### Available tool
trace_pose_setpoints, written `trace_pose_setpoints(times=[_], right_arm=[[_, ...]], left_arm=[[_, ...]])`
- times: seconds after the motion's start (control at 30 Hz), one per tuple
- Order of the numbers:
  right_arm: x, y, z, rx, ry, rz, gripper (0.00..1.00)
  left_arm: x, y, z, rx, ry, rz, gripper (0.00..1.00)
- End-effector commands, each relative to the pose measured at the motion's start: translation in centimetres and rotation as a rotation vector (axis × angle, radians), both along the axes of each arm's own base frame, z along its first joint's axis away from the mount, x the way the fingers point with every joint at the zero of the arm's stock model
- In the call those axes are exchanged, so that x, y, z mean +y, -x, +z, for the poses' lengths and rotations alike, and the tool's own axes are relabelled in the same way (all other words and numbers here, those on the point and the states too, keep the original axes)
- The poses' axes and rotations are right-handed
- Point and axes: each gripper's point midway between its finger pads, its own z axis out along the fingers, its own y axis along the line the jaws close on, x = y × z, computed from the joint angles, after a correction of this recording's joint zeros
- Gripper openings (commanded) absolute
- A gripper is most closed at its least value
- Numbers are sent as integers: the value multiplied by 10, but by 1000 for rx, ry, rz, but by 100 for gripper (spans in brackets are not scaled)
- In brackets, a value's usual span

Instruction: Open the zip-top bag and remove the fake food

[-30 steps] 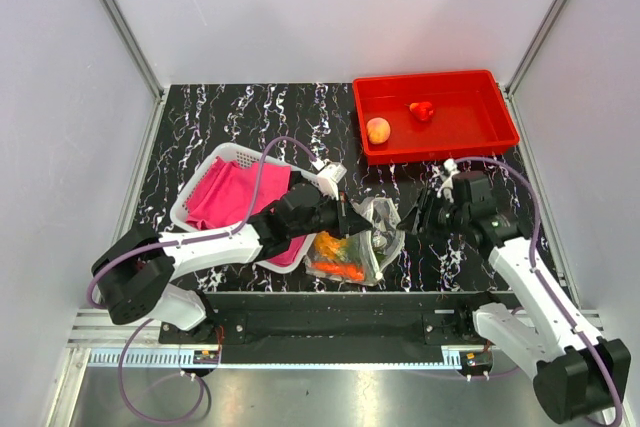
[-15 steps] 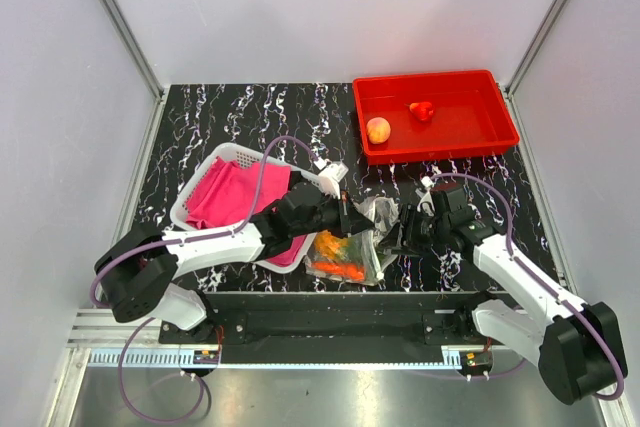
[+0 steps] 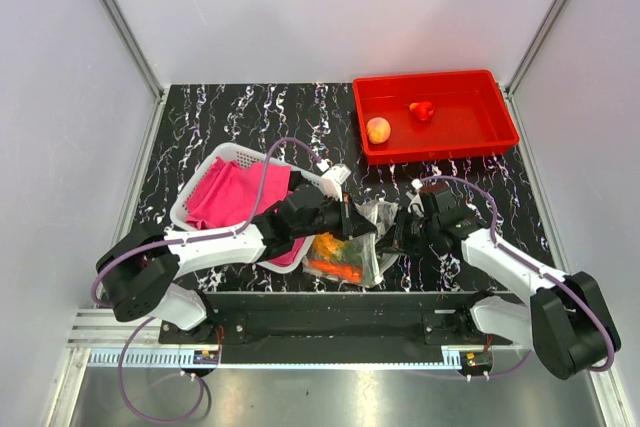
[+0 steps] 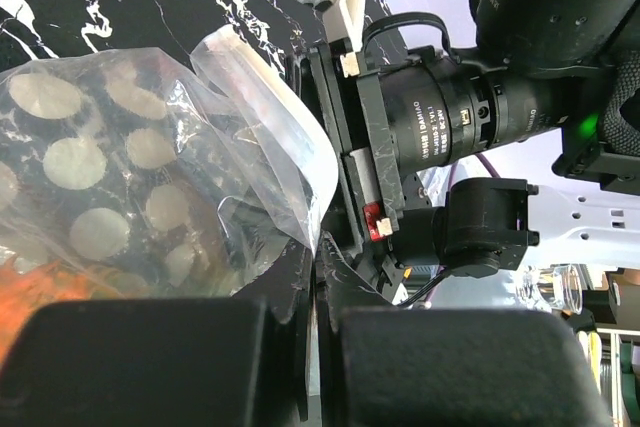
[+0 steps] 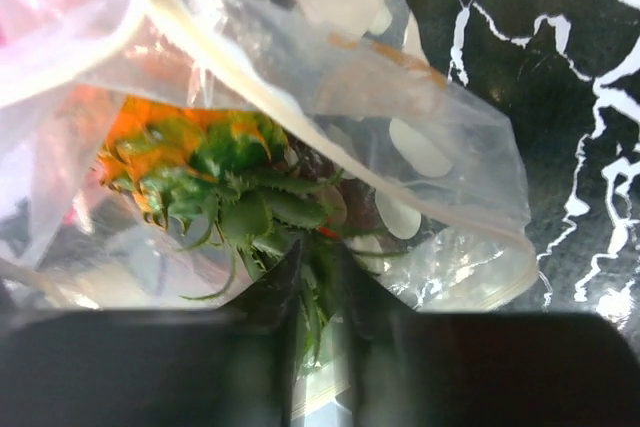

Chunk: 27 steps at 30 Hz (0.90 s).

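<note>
The zip-top bag (image 3: 348, 247) lies near the front edge, dotted and clear, its mouth facing right. My left gripper (image 3: 352, 219) is shut on the bag's upper lip (image 4: 300, 162); the plastic runs down between its closed jaws (image 4: 318, 262). My right gripper (image 3: 397, 237) reaches into the mouth. Its fingers (image 5: 320, 272) are shut on the green crown (image 5: 255, 209) of the orange pineapple (image 5: 165, 147), with leaves pinched between them. The white zip strip (image 5: 225, 62) arches over the fruit. More orange fake food (image 3: 340, 269) shows through the bag. A peach (image 3: 378, 130) and a red piece (image 3: 422, 110) lie in the red tray (image 3: 500, 107).
A white mesh basket (image 3: 232, 159) with pink cloth (image 3: 225, 197) sits at the left, under my left forearm. The red tray stands at the back right. In the left wrist view the right arm's wrist camera (image 4: 440, 122) is very near the bag's lip.
My right gripper has moved left into the bag's mouth and its jaws have narrowed onto the pineapple's crown. The left gripper keeps its hold on the lip.
</note>
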Motion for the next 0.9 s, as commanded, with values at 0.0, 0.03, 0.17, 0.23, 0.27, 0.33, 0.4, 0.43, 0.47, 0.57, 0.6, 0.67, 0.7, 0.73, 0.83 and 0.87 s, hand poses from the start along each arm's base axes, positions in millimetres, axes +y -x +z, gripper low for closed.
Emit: trace_pose_setpoints(times=[0.0,0.03,0.17,0.23,0.27,0.33,0.4,0.43,0.47,0.57,0.6,0.67,0.7,0.73,0.83,0.87], right_arm=[[2,-13,9,-72,11,-8,5],[0,-16,10,-82,24,-20,0],[-10,-19,28,-145,67,-39,0],[-15,-25,45,-197,90,-58,0],[-19,-21,51,-201,104,-62,0],[-25,-26,70,-257,127,-77,0],[-30,-25,90,-300,138,-84,0],[-32,-24,95,-313,144,-87,0],[-35,-22,99,-314,149,-91,0],[-37,-20,115,-340,155,-86,0],[-39,-22,123,-359,157,-93,0],[-43,-20,130,-385,174,-93,0],[-46,-24,137,-418,182,-107,0],[-46,-26,142,-438,180,-112,0],[-46,-34,158,-482,192,-100,0],[-48,-35,162,-496,209,-97,0]], left_arm=[[-15,-6,35,-63,97,-16,0],[-15,-6,34,-61,96,-14,0],[-11,-4,28,-54,84,-9,0],[-9,-4,27,-56,79,-4,0],[-8,-4,27,-57,78,0,0],[-5,-4,25,-62,68,7,0],[-3,-5,23,-64,56,11,0],[-3,-5,23,-69,50,9,0],[-2,-6,21,-69,40,17,0],[-2,-7,20,-70,39,23,0],[-1,-7,19,-67,37,25,0],[0,-7,19,-68,40,27,0],[-1,-7,20,-68,42,24,0],[-2,-7,20,-67,41,22,0],[-5,-7,18,-63,38,13,0],[-5,-7,18,-63,38,13,0]])
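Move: The pineapple's green leaves sit right at the right hand's half-open fingertips inside the bag mouth, about 2 cm to the left and 2 cm lower. The pineapple's body lies some 8 cm left, level front to back and about 5 cm down; the orange food is roughly 10 cm left, 5 cm back and 5 cm down. From the left hand, which already pinches the bag's rim, the leaves are about 3 cm right, 2 cm back and 9 cm below. The right fingers shut on the pineapple's leaves inside the bag mouth, then pull them up about 12 cm, drifting some 4 cm to the right as well, while the wrist swings about 20 degrees so the fingers point more forward. The left hand stays in place and keeps its pinch on the bag's rim, holding the bag against that pull. ##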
